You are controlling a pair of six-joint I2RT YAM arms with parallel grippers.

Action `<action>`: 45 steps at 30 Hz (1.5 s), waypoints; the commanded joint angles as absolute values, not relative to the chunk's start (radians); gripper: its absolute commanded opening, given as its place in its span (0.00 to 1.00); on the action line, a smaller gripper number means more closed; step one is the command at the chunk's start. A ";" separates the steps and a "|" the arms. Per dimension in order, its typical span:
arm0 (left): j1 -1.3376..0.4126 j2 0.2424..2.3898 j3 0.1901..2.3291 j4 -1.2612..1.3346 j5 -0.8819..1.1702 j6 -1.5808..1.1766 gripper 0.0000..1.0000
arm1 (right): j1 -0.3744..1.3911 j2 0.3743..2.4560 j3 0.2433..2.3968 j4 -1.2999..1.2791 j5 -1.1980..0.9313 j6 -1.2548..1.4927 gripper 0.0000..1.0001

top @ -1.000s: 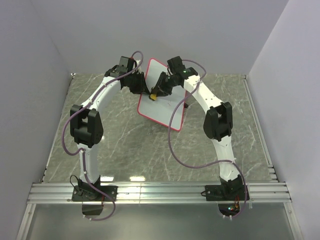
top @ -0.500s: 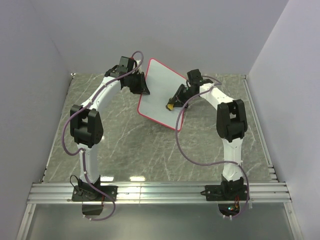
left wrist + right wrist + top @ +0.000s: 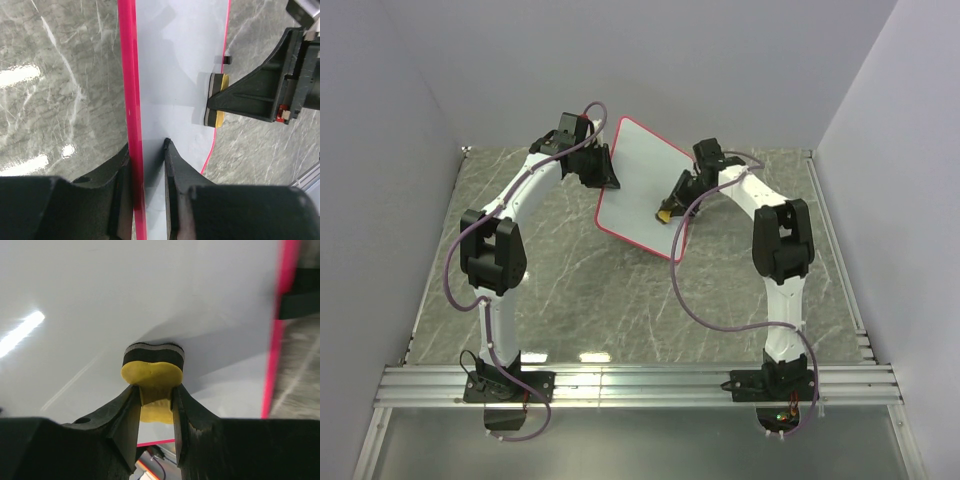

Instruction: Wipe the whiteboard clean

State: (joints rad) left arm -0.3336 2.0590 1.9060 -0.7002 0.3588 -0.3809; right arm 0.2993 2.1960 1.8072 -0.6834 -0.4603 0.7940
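The whiteboard [image 3: 642, 185] is a white board with a thin red rim, tilted up off the table; its face [image 3: 180, 60] [image 3: 125, 295] shows no marks. My left gripper [image 3: 608, 178] [image 3: 148, 145] is shut on the board's left red edge. My right gripper [image 3: 670, 207] [image 3: 155, 391] is shut on the narrow waist of a yellow bone-shaped eraser [image 3: 663, 214] [image 3: 153, 374] [image 3: 218, 100]. The eraser's dark felt side presses flat on the board near its lower right edge.
The grey marbled table [image 3: 570, 280] lies under and around the board. White walls close in the back and both sides. A metal rail [image 3: 640, 382] at the near edge carries both arm bases. Purple cables loop along each arm.
My right gripper has carried the eraser from the board's upper left part down to its lower right part, and is still moving. The left arm and the board have stayed put.
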 commanded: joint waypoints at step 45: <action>-0.453 2.126 1.842 -0.831 0.391 -0.282 0.00 | 0.439 2.349 2.088 -1.048 -0.163 0.776 0.00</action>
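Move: The yellow eraser is already in my right fingers, on the tilted whiteboard, whose middle lies about 5 cm ahead, 6 cm left and 4 cm above that hand. The board's left edge is some 16 cm left of my right hand, level fore-and-aft and about 11 cm up; the black clip on its right edge is roughly 6 cm right, level fore-and-aft and 4 cm lower. From my left hand, the board's middle is about 9 cm right, 1 cm back and 6 cm down. Keeping the eraser pinched, my right hand first wipes about 3.5 cm right and down the slope towards the clipped edge, then sweeps back left and up the board some 14 cm, turning roughly 10 degrees counter-clockwise, and finally starts back right by about 3 cm. My left hand stays put, still gripping the board's left side against the wiping. ##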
